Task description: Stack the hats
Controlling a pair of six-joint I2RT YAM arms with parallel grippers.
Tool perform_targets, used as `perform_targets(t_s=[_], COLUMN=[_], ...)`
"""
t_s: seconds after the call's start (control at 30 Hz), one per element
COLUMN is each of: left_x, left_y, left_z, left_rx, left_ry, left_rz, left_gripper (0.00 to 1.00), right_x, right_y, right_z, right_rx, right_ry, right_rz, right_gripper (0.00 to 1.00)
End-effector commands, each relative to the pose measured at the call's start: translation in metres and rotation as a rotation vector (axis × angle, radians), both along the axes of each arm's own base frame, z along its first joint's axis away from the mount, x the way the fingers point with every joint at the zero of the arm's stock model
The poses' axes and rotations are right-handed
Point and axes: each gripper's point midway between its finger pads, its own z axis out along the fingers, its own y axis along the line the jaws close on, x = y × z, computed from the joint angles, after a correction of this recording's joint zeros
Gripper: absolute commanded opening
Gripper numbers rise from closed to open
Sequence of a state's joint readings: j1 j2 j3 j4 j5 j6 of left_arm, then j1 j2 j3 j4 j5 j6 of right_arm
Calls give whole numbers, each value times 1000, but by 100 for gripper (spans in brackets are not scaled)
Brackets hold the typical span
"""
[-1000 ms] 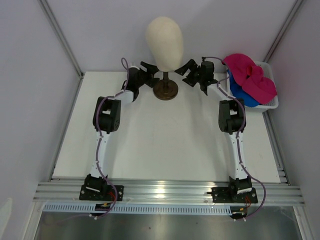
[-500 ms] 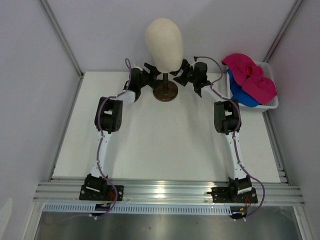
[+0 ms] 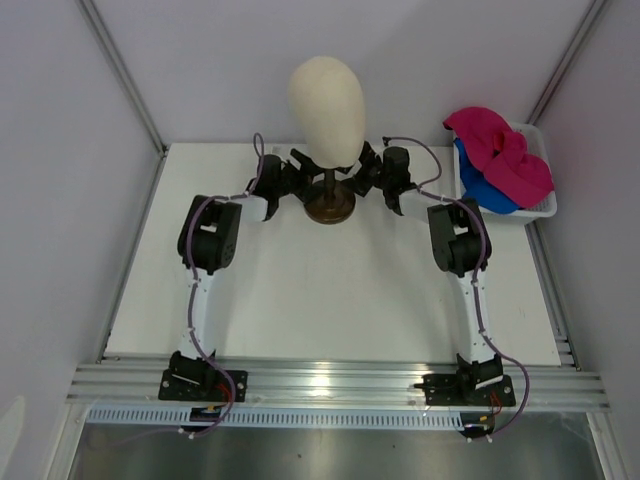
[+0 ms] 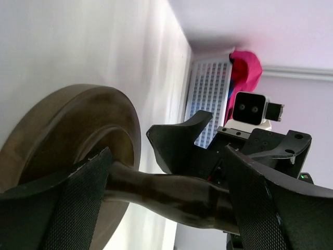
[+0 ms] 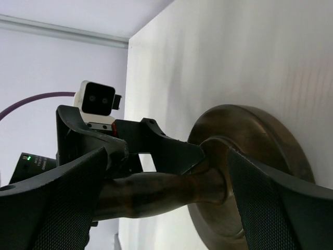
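The hats lie piled in the white mesh basket (image 3: 541, 206) at the back right: a magenta-pink hat (image 3: 497, 146) on top of a royal blue hat (image 3: 484, 189). The pink hat (image 4: 245, 73) also shows in the left wrist view. Neither gripper is near them. My left gripper (image 3: 305, 171) and right gripper (image 3: 365, 172) flank the dark stem of the mannequin stand (image 3: 330, 205) from either side. Both are open, and the stem (image 4: 171, 195) (image 5: 156, 192) lies across the gap between each pair of pads.
The cream mannequin head (image 3: 327, 94) stands bare on its stand at the back centre. Its round base (image 4: 62, 135) (image 5: 260, 140) sits close to both grippers. Each wrist view shows the other gripper just beyond the stem. Walls close in behind and on both sides.
Both grippers have moved toward the front, bringing the mannequin stand along, and their open jaws now reach the stand's stem. The hats have not moved.
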State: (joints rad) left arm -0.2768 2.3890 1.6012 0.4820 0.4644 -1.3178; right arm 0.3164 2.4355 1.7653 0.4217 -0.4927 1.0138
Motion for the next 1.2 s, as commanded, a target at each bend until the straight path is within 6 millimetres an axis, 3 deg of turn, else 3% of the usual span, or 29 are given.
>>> perform_targets(t_s=[0.0, 0.03, 0.07, 0.13, 0.17, 0.23, 0.27, 0.3, 0.63, 0.8, 0.93, 1.07, 1.17], left_x=[-33, -40, -44, -56, -64, -74, -83, -87, -137, -156, -165, -168, -166], left_y=[-20, -18, -19, -23, -24, -28, -26, -28, -4, 6, 9, 12, 18], left_z=[50, 43, 55, 52, 45, 54, 44, 54, 50, 49, 52, 65, 76], left_rx=[-21, -13, -18, -4, 13, 20, 33, 31, 133, 148, 180, 194, 217], left_ry=[-129, -114, -138, -135, -124, -138, -114, -135, -129, -147, -167, -197, -214], left_rz=[-77, -80, -83, -101, -109, -121, -125, -122, -67, -33, -35, -29, 0], left_gripper=[91, 90, 91, 90, 90, 90, 90, 90, 89, 88, 88, 88, 88], right_x=[-30, -35, -44, -54, -61, -74, -79, -89, -129, -132, -125, -109, -108], right_y=[19, 17, 15, 15, 18, 16, 18, 19, -2, -13, -35, -70, -83], right_z=[63, 63, 61, 61, 72, 62, 64, 63, 53, 40, 34, 43, 52], right_rx=[59, 61, 63, 71, 89, 84, 84, 77, -27, -142, -210, -209, -217], right_ry=[-130, -126, -112, -106, -126, -101, -106, -100, -40, -7, 33, 64, 67], right_rz=[29, 25, 24, 21, 26, 25, 25, 29, -16, -26, -56, -101, -129], right_gripper=[99, 99, 100, 100, 100, 100, 99, 99, 99, 99, 100, 99, 99])
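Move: Between the two open grippers stands the wooden post of the head stand, at their height. It is about 5 cm to the left hand's right and 7 cm to the right hand's left, roughly level with both fore and aft. The round base sits directly under the post, some 8 cm below the hands; the pale head tops it, its middle around 20 cm above them. Drawing the head stand back towards the robot, both open hands work together from either side of its post: the left goes back about 16 cm, the right about 13. Near the end the left slows and rises a few centimetres, edging outward, while the right rolls slightly and swings about 7 cm right, coming away from the post. Neither gripper closes. ##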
